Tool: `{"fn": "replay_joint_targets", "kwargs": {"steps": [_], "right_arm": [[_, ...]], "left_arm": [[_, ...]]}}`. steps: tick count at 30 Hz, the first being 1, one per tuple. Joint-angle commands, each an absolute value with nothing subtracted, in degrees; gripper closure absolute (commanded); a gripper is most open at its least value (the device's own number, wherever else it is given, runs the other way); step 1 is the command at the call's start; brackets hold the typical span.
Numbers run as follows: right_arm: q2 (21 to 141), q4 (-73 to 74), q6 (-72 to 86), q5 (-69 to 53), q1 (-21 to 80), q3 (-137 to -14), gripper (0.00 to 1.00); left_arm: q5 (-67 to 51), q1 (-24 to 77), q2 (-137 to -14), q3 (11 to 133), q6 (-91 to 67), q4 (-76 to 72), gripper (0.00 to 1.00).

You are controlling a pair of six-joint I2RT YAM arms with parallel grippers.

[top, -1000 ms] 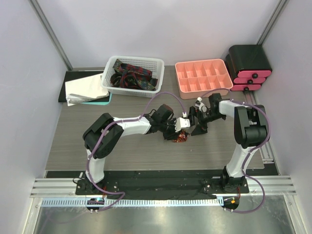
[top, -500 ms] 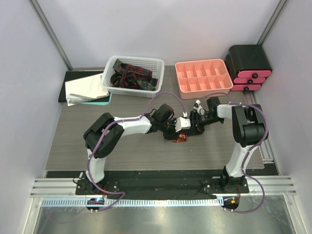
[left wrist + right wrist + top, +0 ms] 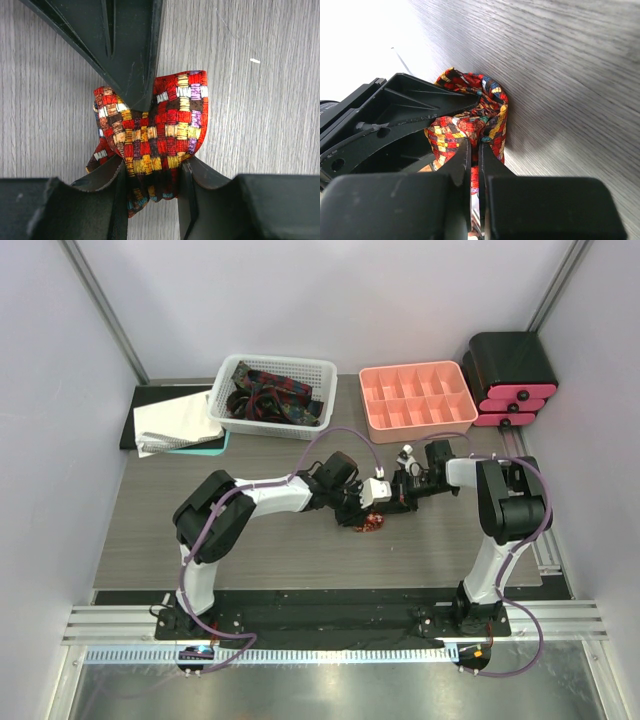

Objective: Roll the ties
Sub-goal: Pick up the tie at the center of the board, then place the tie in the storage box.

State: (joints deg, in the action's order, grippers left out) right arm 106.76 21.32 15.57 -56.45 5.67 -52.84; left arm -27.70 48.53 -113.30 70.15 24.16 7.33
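A rolled red tie [image 3: 372,523] with a yellow-orange woven print lies at mid-table between both grippers. In the left wrist view my left gripper [image 3: 150,172] is shut on the tie roll [image 3: 160,120], one finger on each side. My right gripper [image 3: 474,150] is shut on a fold of the same tie [image 3: 470,112], its jaws almost touching with red fabric between them. From above, the left gripper [image 3: 362,510] and right gripper [image 3: 386,502] meet over the roll. More ties [image 3: 268,397], dark patterned ones, lie in the white basket [image 3: 222,392].
A pink compartment tray [image 3: 417,398] stands at the back, right of the basket. A black box with pink drawers [image 3: 510,375] fills the back right corner. White cloths on a dark mat [image 3: 172,422] lie at the back left.
My right gripper has moved left onto the rolled tie and closed from wide open to shut on it. The left gripper has kept its hold.
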Motion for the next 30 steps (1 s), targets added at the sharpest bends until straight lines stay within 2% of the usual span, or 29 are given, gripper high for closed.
{"fn": "replay_joint_targets", "kwargs": {"steps": [1, 2, 4, 5, 7, 8, 11, 17, 23, 27, 30], "right_arm": [[104.3, 19.2, 16.5, -51.8, 7.1, -51.4, 0.99], [102.9, 19.2, 16.7, -51.2, 7.0, -51.4, 0.99], [101.4, 19.2, 17.5, -51.0, 7.1, -51.6, 0.99], [100.9, 19.2, 18.4, -50.9, 7.0, -51.7, 0.99], [98.9, 19.2, 19.5, -50.7, 7.0, -52.4, 0.99], [97.9, 19.2, 20.5, -50.6, 7.0, -52.6, 0.99], [94.9, 20.1, 21.1, -49.7, 6.7, -54.0, 0.99], [92.2, 28.7, 15.4, -43.8, 2.9, -65.4, 0.99], [98.1, 36.8, 2.3, -29.6, -2.4, -87.6, 0.99], [104.7, 38.1, -4.0, -20.1, -3.9, -104.4, 0.99], [109.5, 38.3, -7.5, -12.5, -4.0, -112.0, 0.99]], "left_arm": [[-24.4, 48.2, -115.6, 68.8, 22.8, 9.8, 0.60], [-25.1, 48.0, -114.3, 68.6, 22.5, 9.8, 0.46], [-26.1, 47.8, -112.0, 68.4, 21.8, 9.8, 0.34], [-26.6, 47.7, -109.2, 68.0, 21.4, 9.8, 0.18], [-28.5, 47.3, -106.3, 67.9, 19.9, 10.7, 0.03], [-29.1, 47.1, -104.5, 68.4, 19.4, 11.6, 0.00], [-32.0, 46.1, -98.5, 70.0, 16.8, 16.5, 0.00], [-32.8, 43.9, -88.9, 71.6, 15.6, 25.5, 0.00], [-31.1, 41.3, -84.3, 71.4, 14.1, 32.2, 0.00], [-29.4, 39.5, -82.1, 69.5, 12.1, 31.5, 0.00], [-28.9, 38.5, -80.9, 68.0, 10.9, 30.4, 0.00]]}}
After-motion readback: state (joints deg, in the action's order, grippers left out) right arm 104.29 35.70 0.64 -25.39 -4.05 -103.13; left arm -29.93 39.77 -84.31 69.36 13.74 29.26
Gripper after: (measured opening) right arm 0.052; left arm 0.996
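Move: The rolled tie sits between the right hand's already shut fingers, its middle about 3 cm left and 1 cm back at the same height. The coral tray lies some 25 cm ahead of the right hand and 7 cm right, nearly level; the white basket is about 26 cm ahead and 27 cm left, slightly higher. From the left hand, still gripping too, the tie's middle is about 2 cm right, level. Left lets go, rising; right carries the pinched tie forward, up and right, about 33 cm, towards the tray. ##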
